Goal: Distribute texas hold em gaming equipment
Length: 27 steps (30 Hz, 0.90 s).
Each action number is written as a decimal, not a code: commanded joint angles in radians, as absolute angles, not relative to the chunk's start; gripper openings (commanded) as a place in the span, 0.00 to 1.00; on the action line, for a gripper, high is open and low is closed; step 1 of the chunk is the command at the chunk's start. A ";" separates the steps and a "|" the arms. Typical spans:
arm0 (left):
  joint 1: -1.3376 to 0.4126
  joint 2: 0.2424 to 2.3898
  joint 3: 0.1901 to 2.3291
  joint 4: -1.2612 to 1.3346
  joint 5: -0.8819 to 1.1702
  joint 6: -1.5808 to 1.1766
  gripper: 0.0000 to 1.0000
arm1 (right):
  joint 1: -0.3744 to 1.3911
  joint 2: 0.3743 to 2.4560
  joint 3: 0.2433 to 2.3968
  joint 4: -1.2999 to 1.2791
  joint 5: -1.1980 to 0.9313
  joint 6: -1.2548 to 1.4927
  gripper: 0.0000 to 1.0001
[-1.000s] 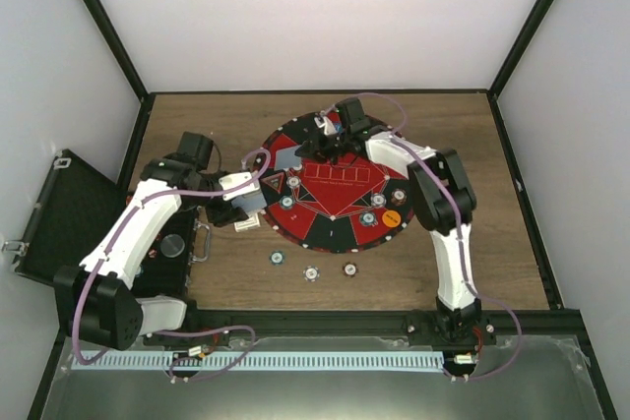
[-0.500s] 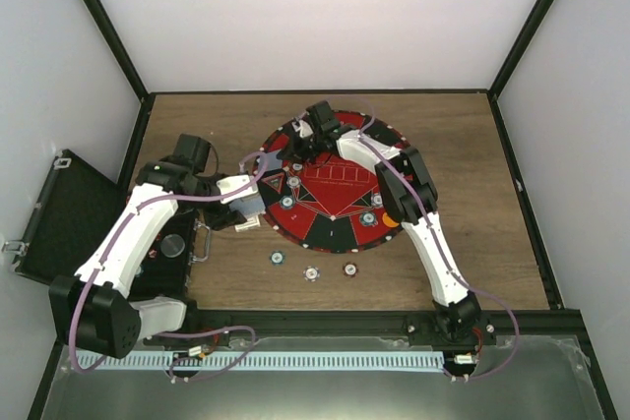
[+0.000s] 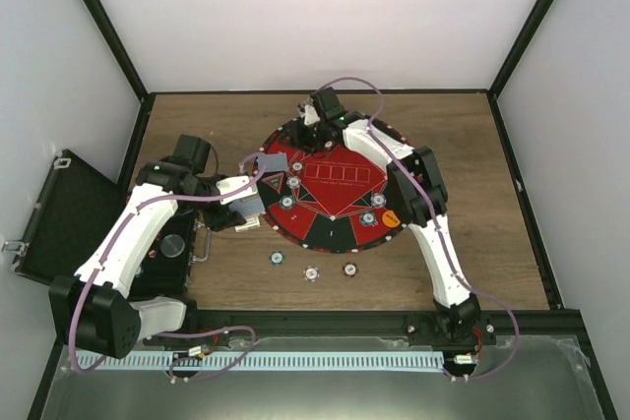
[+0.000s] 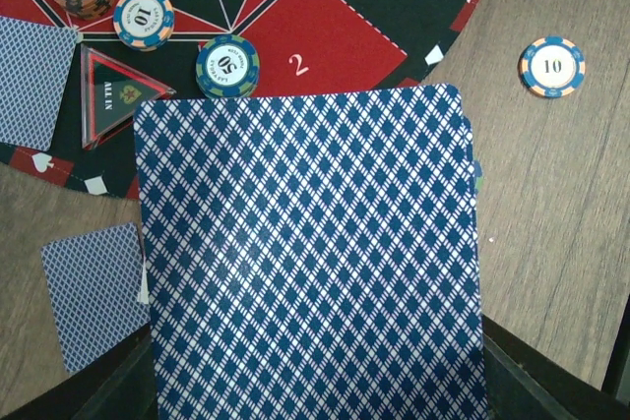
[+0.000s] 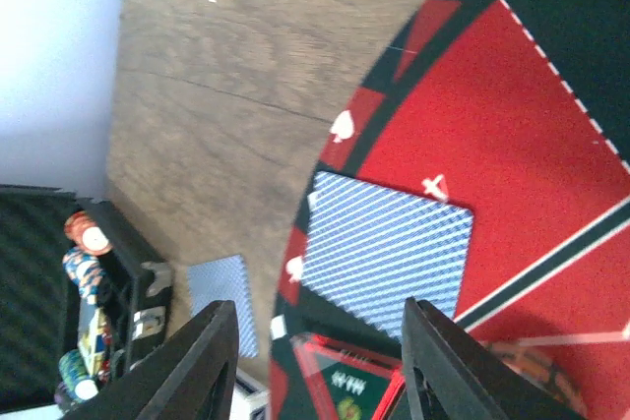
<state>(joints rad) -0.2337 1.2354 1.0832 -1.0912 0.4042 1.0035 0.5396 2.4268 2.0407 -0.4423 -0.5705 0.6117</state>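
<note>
My left gripper [image 3: 248, 211] is shut on a deck of blue-backed cards [image 4: 310, 253] and holds it over the left rim of the round red-and-black poker mat [image 3: 335, 159]. The deck hides its fingers in the left wrist view. My right gripper [image 3: 313, 121] is open and empty at the mat's far left edge, just above a single face-down card [image 5: 389, 253] on the mat, which also shows in the top view [image 3: 268, 163]. Another card [image 5: 221, 302] lies on the wood beside the mat. Three chips [image 4: 144, 17] and an "ALL IN" triangle [image 4: 118, 95] lie near the deck.
Three chips [image 3: 311, 272] lie on the wood in front of the mat. More chips [image 3: 366, 218] and an orange marker disc [image 3: 391, 215] sit on the mat's near right. An open black case [image 3: 59, 218] with chips [image 5: 84, 282] stands at the left.
My right gripper moved slightly left over the mat, then drew back to the mat's far edge. A single card now lies on the mat's left part. My left gripper shifted slightly back with the deck.
</note>
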 commanded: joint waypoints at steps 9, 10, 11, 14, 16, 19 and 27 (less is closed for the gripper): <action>-0.237 1.245 1.113 -1.077 0.452 1.019 0.04 | 0.608 1.801 1.396 -0.107 -0.758 0.735 0.78; -0.238 1.247 1.116 -1.075 0.455 1.018 0.04 | 0.620 1.768 1.346 -0.089 -0.766 0.746 0.79; -0.240 1.247 1.119 -1.072 0.457 1.017 0.04 | 0.631 1.743 1.308 -0.071 -0.777 0.760 0.80; -0.246 1.252 1.126 -1.069 0.464 1.015 0.04 | 0.662 1.685 1.196 0.017 -0.813 0.815 0.80; -0.250 1.255 1.133 -1.069 0.466 1.013 0.04 | 0.683 1.669 1.159 0.050 -0.818 0.833 0.80; -0.257 1.256 1.136 -1.067 0.469 1.011 0.04 | 0.715 1.683 1.147 0.081 -0.839 0.845 0.80; -0.281 1.245 1.146 -1.069 0.464 1.013 0.04 | 0.775 1.766 1.195 0.146 -0.901 0.869 0.79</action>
<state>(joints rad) -0.2695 1.2522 1.1122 -1.0794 0.4316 1.0019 0.7452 1.7180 1.1473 0.0776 -0.8482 0.8413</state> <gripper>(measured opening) 0.661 0.798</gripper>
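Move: The deck held upright in the left gripper is what the right hand goes for next: about 24 cm back, 8 cm left and some 7 cm above it. Just placed, the face-down card lies on the mat 6 cm below that hand, 3 cm back and 4 cm left; the 100 chip stack is 5 cm back and 2 cm right, the ALL IN triangle 9 cm back and 5 cm left. From the left hand the deck reaches out past the fingertips, its middle 3 cm right and 1 cm down. The right hand leaves the laid card, rising steeply and sweeping back about 23 cm over the near part of the mat, with a slight dip before it ends some 11 cm higher, while its half-open fingers spread wide and its wrist swings roughly 25 degrees so that they point more level and left at the held deck. The left hand keeps its grip on the deck and eases it a centimetre or two right towards the arriving fingers, which end close in front of the deck's right edge, with no grip on it yet. ##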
